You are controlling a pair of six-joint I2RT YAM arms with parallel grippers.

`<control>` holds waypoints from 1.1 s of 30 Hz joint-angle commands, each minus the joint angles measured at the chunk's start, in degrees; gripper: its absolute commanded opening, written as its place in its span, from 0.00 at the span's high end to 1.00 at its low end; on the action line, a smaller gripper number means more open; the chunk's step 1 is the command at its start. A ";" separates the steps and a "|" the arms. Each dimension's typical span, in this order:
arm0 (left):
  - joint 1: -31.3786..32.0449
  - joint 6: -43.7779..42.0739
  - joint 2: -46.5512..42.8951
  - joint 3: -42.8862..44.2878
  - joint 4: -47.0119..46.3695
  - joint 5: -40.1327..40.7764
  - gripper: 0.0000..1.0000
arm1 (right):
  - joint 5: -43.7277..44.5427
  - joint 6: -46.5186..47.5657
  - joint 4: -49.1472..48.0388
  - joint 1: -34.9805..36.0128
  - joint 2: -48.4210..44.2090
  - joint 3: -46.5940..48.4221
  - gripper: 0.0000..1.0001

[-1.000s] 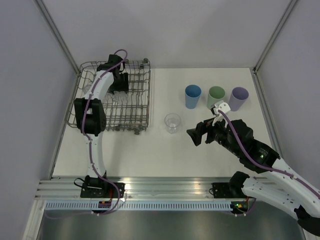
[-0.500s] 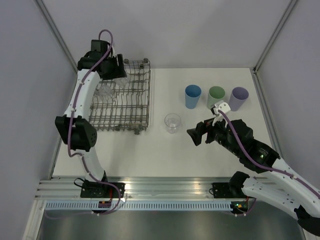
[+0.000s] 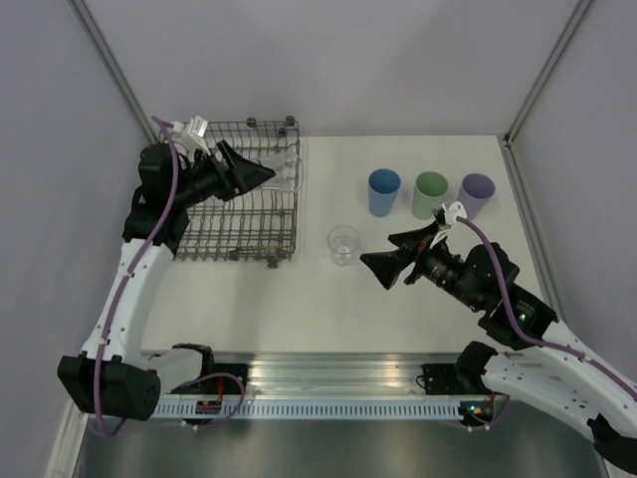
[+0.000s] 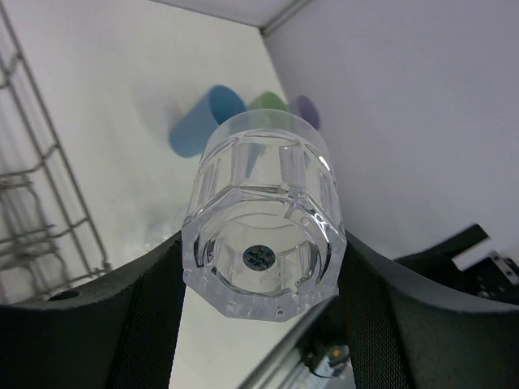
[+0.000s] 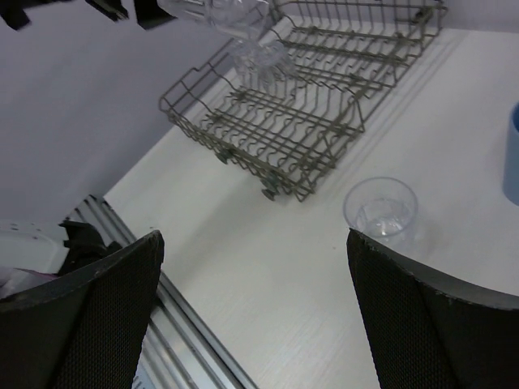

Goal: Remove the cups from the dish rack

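My left gripper (image 3: 267, 171) is shut on a clear cup (image 3: 282, 169), which it holds on its side in the air above the dish rack (image 3: 229, 224). In the left wrist view the clear cup (image 4: 263, 231) fills the gap between my fingers (image 4: 154, 308), its base towards the camera. Another clear cup (image 3: 343, 244) stands on the table right of the rack. Blue (image 3: 383, 191), green (image 3: 430, 193) and purple (image 3: 476, 195) cups stand in a row at the back right. My right gripper (image 3: 390, 255) hangs open beside the standing clear cup (image 5: 379, 209). One more clear cup (image 5: 261, 55) shows in the rack (image 5: 316, 113).
Grey walls close in the table on the left, back and right. An aluminium rail (image 3: 328, 373) runs along the near edge. The rack's dark feet (image 3: 274, 263) stand close to the standing clear cup.
My left arm has lifted a clear cup out of the rack and swung up, turning the cup on its side towards the right. My right gripper has tilted slightly.
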State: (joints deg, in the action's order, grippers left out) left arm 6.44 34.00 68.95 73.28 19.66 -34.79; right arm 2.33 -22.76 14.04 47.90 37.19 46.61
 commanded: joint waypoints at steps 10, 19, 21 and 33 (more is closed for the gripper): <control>2.35 39.29 -13.84 -25.54 -47.84 -17.24 0.98 | -14.72 -10.28 -22.28 0.18 3.42 -2.04 0.02; 11.13 45.02 -17.00 -31.70 -57.36 -17.25 0.98 | -16.56 -11.69 -24.33 0.18 6.75 1.73 0.15; 12.37 45.97 -16.74 -32.58 -58.76 -17.77 0.98 | -17.70 -11.16 -23.98 0.26 7.10 3.04 0.20; 15.80 49.15 -15.95 -35.57 -66.42 -19.09 0.98 | -29.04 -13.98 -28.11 0.26 11.23 4.98 0.40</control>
State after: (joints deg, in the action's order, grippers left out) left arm 21.54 80.77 53.58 36.71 -40.91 -52.99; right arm -23.05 -35.86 -10.70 47.90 47.46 48.97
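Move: The left hand already holds a clear cup by its base, mouth outward. The right gripper it is being taken to lies about 16 cm back and 26 cm to the right, slightly lower. From the right hand, that held cup is some 20 cm ahead, 22 cm left and 3 cm up. The standing clear cup is about 16 cm ahead, 7 cm left and 27 cm below the right hand. The dish rack's middle is roughly 13 cm ahead of the left hand, 11 cm left and 27 cm below. Still pinching the clear cup's base, the left hand carries it about 16 cm back and 9 cm right towards the right gripper, turning clockwise some 35 degrees and rolling its left side down, so the mouth faces that gripper. The right hand comes to meet it, about 7 cm left and as much up, drawing back a little and turning counter-clockwise, its wide-open fingers narrowing to just over half; contact with the rim can't be made out. ##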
